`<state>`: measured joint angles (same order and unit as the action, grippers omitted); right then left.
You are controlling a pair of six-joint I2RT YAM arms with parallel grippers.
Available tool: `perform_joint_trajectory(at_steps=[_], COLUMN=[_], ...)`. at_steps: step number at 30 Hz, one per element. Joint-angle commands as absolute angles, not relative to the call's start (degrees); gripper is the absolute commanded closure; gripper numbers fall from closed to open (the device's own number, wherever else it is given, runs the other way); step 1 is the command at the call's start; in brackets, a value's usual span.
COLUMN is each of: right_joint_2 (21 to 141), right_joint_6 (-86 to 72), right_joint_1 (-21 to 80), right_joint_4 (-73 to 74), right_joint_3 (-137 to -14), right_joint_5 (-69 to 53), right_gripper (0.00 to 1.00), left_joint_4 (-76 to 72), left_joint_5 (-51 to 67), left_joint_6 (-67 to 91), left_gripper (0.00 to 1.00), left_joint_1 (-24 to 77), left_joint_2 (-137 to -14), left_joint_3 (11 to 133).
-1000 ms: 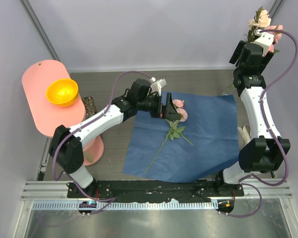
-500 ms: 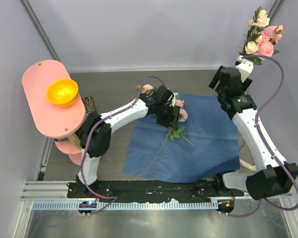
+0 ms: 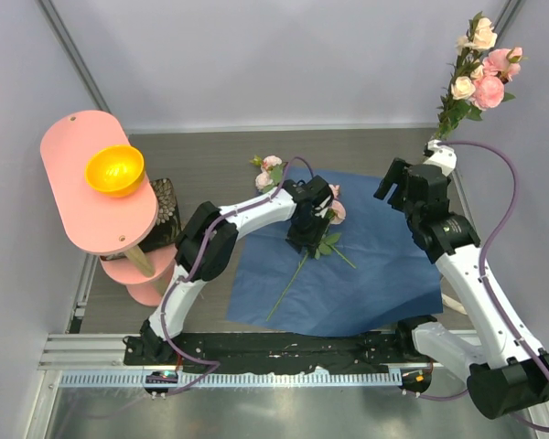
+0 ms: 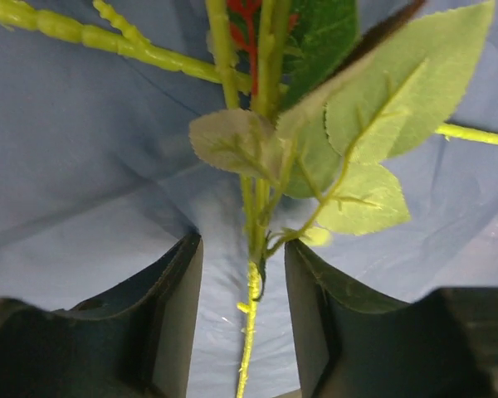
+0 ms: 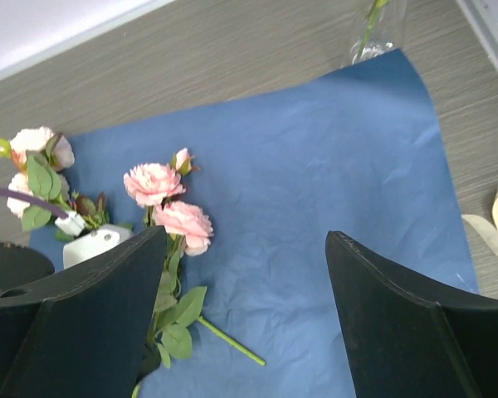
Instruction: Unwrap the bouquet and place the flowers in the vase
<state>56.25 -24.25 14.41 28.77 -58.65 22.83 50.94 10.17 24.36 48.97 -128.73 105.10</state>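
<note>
The blue paper (image 3: 384,256) lies unwrapped and flat mid-table. A stem of pink roses (image 3: 332,208) rests on it, and its thin green stem (image 4: 251,298) runs between my left gripper's (image 4: 242,245) fingers (image 4: 178,315). Those jaws are partly closed, with a gap on each side of the stem. A smaller cream and pink sprig (image 3: 267,172) lies by the paper's far left corner. Several roses (image 3: 480,69) stand tall at the far right. The clear vase (image 5: 375,33) shows at the paper's far corner. My right gripper (image 5: 246,235) hangs open and empty over the paper.
A pink two-tier stand (image 3: 82,197) at the left carries an orange bowl (image 3: 115,169). A dark patterned box (image 3: 166,203) sits beside it. The cream ribbon (image 5: 491,224) lies off the paper's right edge. Walls close the back and both sides.
My left gripper has come down over the rose stem and its jaws have narrowed. The right arm has drawn back from the vase, leaving the roses standing there.
</note>
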Motion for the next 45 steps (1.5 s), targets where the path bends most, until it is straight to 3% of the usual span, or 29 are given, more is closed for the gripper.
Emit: perform_joint_trajectory(at_steps=[1, 5, 9, 13, 18, 22, 26, 31, 38, 45], right_joint_2=[53.9, 52.5, 54.4, 56.7, 56.7, 57.7, 61.3, 63.0, 62.6, 59.9], right_joint_6=[-23.8, -22.7, -19.3, -19.6, -23.5, -26.2, -28.8, -28.8, -27.2, -24.3], right_joint_1=[14.8, 14.9, 14.9, 14.9, 17.7, 24.1, 29.1, 33.2, 34.0, 34.1], right_joint_4=[27.9, 27.9, 26.7, 21.9, 12.8, 5.3, 1.4, -2.1, -1.1, 4.2], right_joint_3=[-56.8, -55.7, -56.2, -56.0, -55.1, -55.5, -55.9, -57.0, -56.7, -57.1], right_joint_5=[17.9, 13.2, -2.3, -24.4, -38.8, -40.3, -38.6, -36.0, -31.6, -29.2], right_gripper=[0.17, 0.19, 0.2, 0.22, 0.22, 0.21, 0.24, 0.34, 0.58, 0.53], left_joint_4=[50.6, 50.1, 48.4, 46.9, 39.2, 21.7, 3.8, 0.2, -2.6, -0.9], left_joint_5=[8.3, 7.2, 6.0, 5.5, 14.1, 34.8, 44.5, 48.0, 49.7, 51.1], left_joint_6=[23.6, 23.3, 22.9, 21.1, 22.8, 31.7, 37.8, 39.5, 40.3, 38.4], left_gripper=[0.58, 0.8, 0.99, 1.0, 1.0, 1.0, 1.0, 1.0, 1.0, 1.0], left_joint_1=[48.9, 48.9, 48.9, 48.6, 43.9, 38.1, 35.5, 35.4, 35.2, 34.4], left_joint_2=[-128.8, -126.2, -118.9, -109.8, -96.5, -86.2, -79.5, -77.3, -77.3, -78.3], left_joint_3=[107.6, 107.8, 106.9, 104.6, 95.0, 82.4, 73.8, 72.2, 72.2, 72.6])
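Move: The pink-rose stem lies on the blue wrapping right between the left hand's open fingertips, about 1 cm below; its rose heads lie some 11 cm ahead and 8 cm to the right. A second flower's heads are about 20 cm ahead and 10 cm left, and a short stem end some 9 cm right and 1 cm back. From the right hand, the gripped stretch of stem lies roughly 24 cm left, 8 cm back and 25 cm below, and the vase about 15 cm ahead, 8 cm right and 16 cm below. The pink-rose stem is pinched by the left fingers as they shut down at the wrapping, then carried up about 30 cm while that wrist tilts some 65 degrees until its fingers point right, ending slightly back and left. The right hand swings about 26 cm left and 9 cm back towards the stem, turns roughly 70 degrees counter-clockwise to face the left hand, and half closes around the stem beside the left fingertips; whether it touches can't be seen. ##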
